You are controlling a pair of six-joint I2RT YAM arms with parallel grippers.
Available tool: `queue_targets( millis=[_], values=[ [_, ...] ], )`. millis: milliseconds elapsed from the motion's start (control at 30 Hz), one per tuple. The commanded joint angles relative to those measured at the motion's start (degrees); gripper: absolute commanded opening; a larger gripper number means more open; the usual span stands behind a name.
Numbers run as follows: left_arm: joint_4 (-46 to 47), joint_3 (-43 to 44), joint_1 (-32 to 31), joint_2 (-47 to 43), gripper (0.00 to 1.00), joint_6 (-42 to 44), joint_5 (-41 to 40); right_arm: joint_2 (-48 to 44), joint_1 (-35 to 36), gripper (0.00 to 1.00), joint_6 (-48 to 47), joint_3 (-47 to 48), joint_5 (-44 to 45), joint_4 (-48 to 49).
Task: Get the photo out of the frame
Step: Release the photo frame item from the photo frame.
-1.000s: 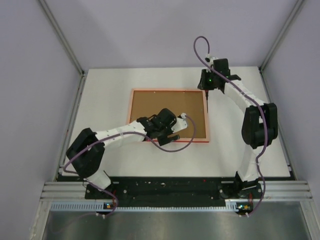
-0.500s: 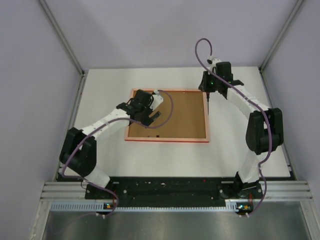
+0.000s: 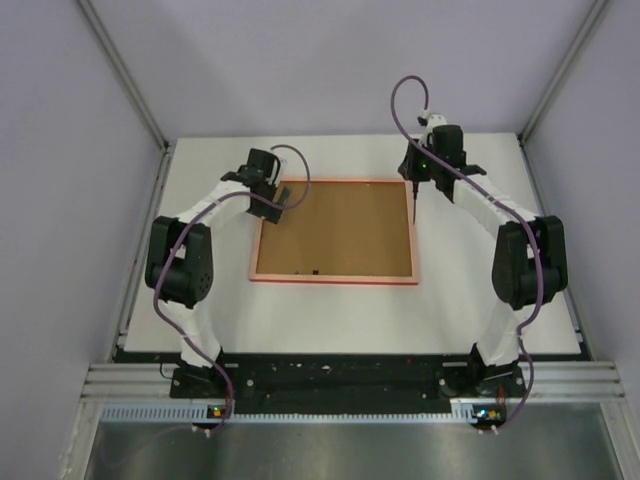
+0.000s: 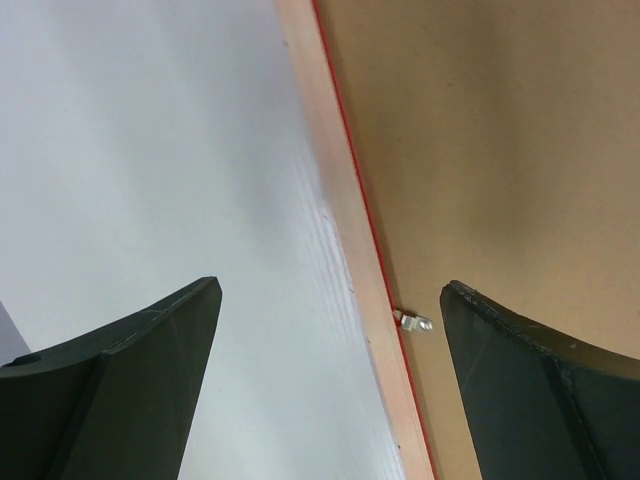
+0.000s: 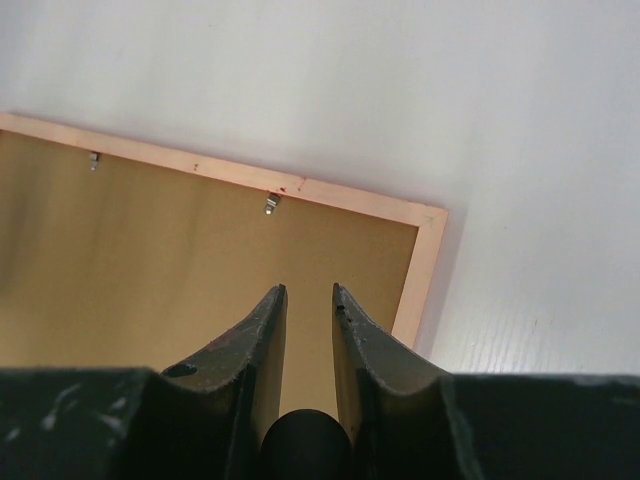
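Observation:
The frame (image 3: 335,281) lies face down on the white table, showing its pale pinkish rim (image 4: 340,220) and a thin red edge. A brown backing board (image 3: 340,230) fills it and hides the photo. My left gripper (image 3: 279,203) hovers over the frame's far left corner. It is open wide (image 4: 330,288), straddling the left rim, with a small metal clip (image 4: 415,322) near its right finger. My right gripper (image 3: 413,207) points down at the far right corner. Its fingers (image 5: 308,290) stand nearly together over the board, with a thin dark rod between them.
Two more metal clips (image 5: 270,205) (image 5: 93,158) sit along the frame's far rim. Grey walls enclose the table on three sides, with metal posts at the back corners. The arm bases and a black rail run along the near edge.
My left arm has swung from the frame's near middle part across the board to its far left corner. The right arm has barely moved.

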Motion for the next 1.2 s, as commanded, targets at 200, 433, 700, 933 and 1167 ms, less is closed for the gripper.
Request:
queue_targets(
  millis=[200,433,700,933,1167],
  values=[
    [-4.7,10.2,5.8,7.1,0.93,-6.4,8.1,2.8,1.3,0.00,1.9,6.5,-0.7,8.7],
    [-7.6,16.4,7.1,12.1,0.85,-8.0,12.4,4.4,1.5,0.00,1.2,9.0,-3.8,6.4],
    [-8.5,19.4,8.6,15.9,0.72,-9.4,16.6,3.7,1.8,0.00,-1.0,8.7,-5.9,5.0],
    [-7.1,16.7,8.6,15.2,0.52,-8.7,19.4,3.9,3.0,0.00,-5.2,10.8,-6.0,3.8],
    [-6.8,14.5,8.5,14.1,0.30,-7.7,22.7,6.0,4.6,0.00,-8.3,13.0,-4.9,2.9]
  ],
)
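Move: The stretch of the photo frame's left bar that the open left hand goes for lies about 4 cm ahead, straight in line and 5 cm below. The frame's far left corner is some 11 cm ahead and 1 cm left, a metal clip about 2 cm back and 2 cm right, and the backing's middle 3 cm back and 20 cm right. From the right hand, which holds the screwdriver, that stretch lies roughly 38 cm left, 2 cm back and 13 cm lower. Left hand goes about 4 cm forward and down, closing over the frame's left bar; right carries its screwdriver left, up. ##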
